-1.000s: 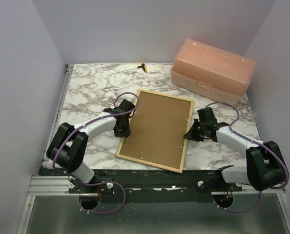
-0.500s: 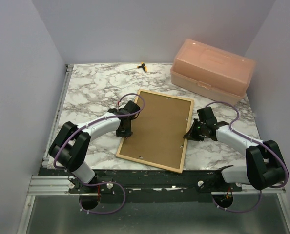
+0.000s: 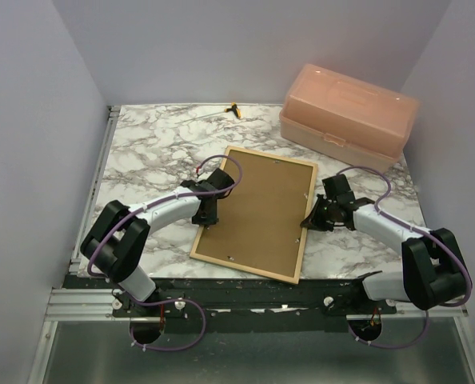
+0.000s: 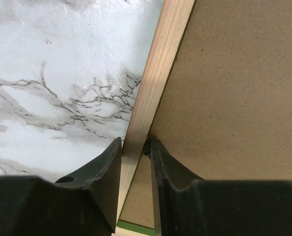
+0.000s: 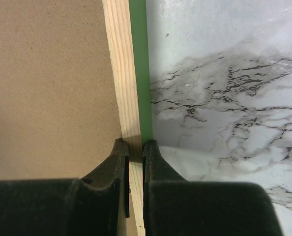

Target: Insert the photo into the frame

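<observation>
The frame [image 3: 271, 159] lies face down mid-table, its bare wood back up and a brown hardboard panel [image 3: 257, 212] filling it. My left gripper [image 3: 207, 218] sits at the frame's left rail. In the left wrist view the wood rail [image 4: 158, 73] runs between the fingers of the left gripper [image 4: 135, 142], which are closed against it. My right gripper [image 3: 308, 222] is at the right rail. The right wrist view shows the right gripper [image 5: 135, 143] pinched on the wood rail [image 5: 121, 73], whose green edge [image 5: 138, 73] is beside it. The photo is hidden.
A pink plastic lidded box [image 3: 348, 118] stands at the back right, close to the frame's far corner. A small yellow-and-black object [image 3: 234, 110] lies at the back edge of the marble table [image 3: 149, 152]. Walls enclose the left, back and right sides.
My left wrist has shifted a little to the right along the frame's left rail, its fingers closing slightly. The right arm and the frame have stayed put.
</observation>
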Controlling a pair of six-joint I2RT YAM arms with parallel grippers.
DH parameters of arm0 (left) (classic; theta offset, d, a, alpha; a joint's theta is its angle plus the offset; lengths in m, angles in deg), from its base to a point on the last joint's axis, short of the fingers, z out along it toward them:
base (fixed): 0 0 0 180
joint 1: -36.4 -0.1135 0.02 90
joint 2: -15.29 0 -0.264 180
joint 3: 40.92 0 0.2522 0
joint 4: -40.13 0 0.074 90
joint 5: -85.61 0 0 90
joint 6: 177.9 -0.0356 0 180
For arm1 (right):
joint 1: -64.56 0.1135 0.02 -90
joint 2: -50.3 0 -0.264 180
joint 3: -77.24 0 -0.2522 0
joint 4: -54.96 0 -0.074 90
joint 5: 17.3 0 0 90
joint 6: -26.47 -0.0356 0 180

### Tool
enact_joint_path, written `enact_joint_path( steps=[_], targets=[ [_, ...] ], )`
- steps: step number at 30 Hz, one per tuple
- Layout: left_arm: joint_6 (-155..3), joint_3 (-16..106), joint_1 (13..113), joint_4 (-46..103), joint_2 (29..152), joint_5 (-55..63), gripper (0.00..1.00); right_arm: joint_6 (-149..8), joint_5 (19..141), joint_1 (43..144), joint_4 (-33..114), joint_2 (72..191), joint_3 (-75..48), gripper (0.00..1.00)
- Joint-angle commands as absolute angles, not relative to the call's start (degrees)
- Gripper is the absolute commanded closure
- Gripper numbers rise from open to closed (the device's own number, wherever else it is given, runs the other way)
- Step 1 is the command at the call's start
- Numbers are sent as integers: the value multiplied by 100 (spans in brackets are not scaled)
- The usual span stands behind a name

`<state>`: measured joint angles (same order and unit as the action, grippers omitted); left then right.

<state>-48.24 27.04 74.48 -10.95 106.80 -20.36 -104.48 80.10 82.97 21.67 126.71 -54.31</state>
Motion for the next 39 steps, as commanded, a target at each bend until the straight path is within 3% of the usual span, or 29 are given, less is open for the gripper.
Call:
enact_joint_path(
  steps=[1,26,31,35,39],
  targets=[
    [-4735,2151,7649,-1353,11056,-1363,100,-10723,8229,8339,2217,12857,-5331,100],
    [-4604,2310,7885,-1617,10988,-1304,100,-10573,8280,8343,2074,12976,-5038,100],
    [-4721,2580,7804,-1441,10565,-1180,31,-10344,8215,8342,1922,13043,-4910,100],
    [-4853,2958,7620,-1353,10471,-1113,13,-10309,8209,8343,1888,13073,-4896,100],
    [-5046,3360,7311,-1241,10556,-1020,10,-10293,8230,8345,1888,13058,-4919,100]
  ],
)
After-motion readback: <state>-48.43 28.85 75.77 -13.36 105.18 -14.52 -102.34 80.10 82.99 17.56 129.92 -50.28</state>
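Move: The small metal clip on the inner edge of the frame's left rail is already between the left fingers, within about 1 cm of the hand point. From that hand, the frame's near left corner is roughly 8 cm back and 4 cm left; the near-rail clip is about 8 cm back and 6 cm right, both 1 cm lower. From the right hand, the clip being worked lies some 24 cm left, about level ahead and in height. The clip and left rail stay pinched at first while the left hand eases back and down, barely half a centimetre. The left fingers then spread from about a quarter to nearly fully open, letting go of the clip, and the hand shifts about 2 cm right over the backing board, rising and drawing back a little over 1 cm. The right hand keeps its grip on the right rail, in place. ##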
